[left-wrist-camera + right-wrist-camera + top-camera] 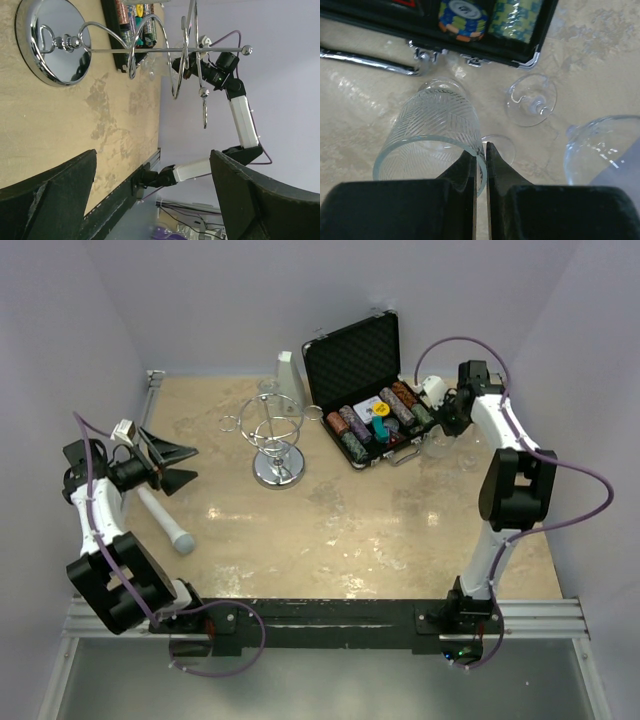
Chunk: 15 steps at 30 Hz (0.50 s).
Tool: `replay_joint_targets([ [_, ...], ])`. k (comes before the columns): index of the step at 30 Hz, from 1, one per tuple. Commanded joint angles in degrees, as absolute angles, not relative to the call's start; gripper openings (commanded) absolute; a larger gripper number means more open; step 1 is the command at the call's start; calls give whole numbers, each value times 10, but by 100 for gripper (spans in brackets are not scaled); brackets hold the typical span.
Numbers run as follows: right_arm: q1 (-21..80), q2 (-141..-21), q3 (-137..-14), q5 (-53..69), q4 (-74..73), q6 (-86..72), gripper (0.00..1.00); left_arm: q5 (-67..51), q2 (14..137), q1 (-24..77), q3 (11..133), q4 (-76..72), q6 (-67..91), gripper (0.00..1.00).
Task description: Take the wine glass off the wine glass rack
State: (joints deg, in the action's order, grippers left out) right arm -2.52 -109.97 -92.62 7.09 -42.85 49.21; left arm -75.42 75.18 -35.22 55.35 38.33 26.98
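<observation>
The wine glass rack (277, 436), chrome wire with a round mirrored base (52, 42), stands at the table's middle back. My left gripper (172, 466) hangs wide open to the left of it, its jaws (152, 156) empty and turned toward the rack. Far right, beside the case, my right gripper (441, 427) is shut on the rim of a clear wine glass (435, 132) with a cut herringbone bowl. One finger is inside the bowl and one outside (480, 148). A round glass foot (497, 146) shows just below it. I cannot tell whether a glass hangs on the rack's far loops.
An open black case (366, 390) of poker chips lies at the back right. Another wine glass foot (532, 100) and a clear bowl (602, 145) stand close to my right gripper. A white cylinder with a grey tip (166, 521) lies near the left arm. A white bottle (288, 374) stands behind the rack.
</observation>
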Motion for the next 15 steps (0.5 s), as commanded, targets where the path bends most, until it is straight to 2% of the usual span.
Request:
replay_joint_targets([
  [1, -36, -1142, -997, 72, -440, 468, 0, -753, 730, -353, 541, 358, 286, 100],
  [6, -37, -1173, -1030, 66, -454, 465, 0, -751, 724, -353, 538, 352, 290, 100],
  [10, -37, -1176, -1039, 65, -449, 454, 23, -750, 724, -353, 539, 352, 288, 100],
  [15, -38, -1173, -1048, 70, -450, 430, 37, -749, 725, -353, 539, 355, 284, 100],
])
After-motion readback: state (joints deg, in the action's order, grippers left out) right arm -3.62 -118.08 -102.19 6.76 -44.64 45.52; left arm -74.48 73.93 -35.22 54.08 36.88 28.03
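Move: The right hand still pinches the ribbed wine glass by its rim; the glass's middle is about 2 cm back, 3 cm left and 6 cm below. It is taken to the table spot just ahead, by the chip case, whose middle lies some 6 cm ahead and 14 cm left. One standing glass is about 6 cm ahead and 5 cm right, another level and 8 cm right. From the left hand the ribbed glass is roughly 16 cm ahead, 55 cm right and 18 cm lower. Keeping its pinch on the rim, the right hand carries the glass about 3 cm forward towards the chip case's front edge, slows almost to a stop, then parts its fingers to about a third open, letting go of the rim. It sinks some 1 cm as they open, one finger inside the bowl and one outside. ##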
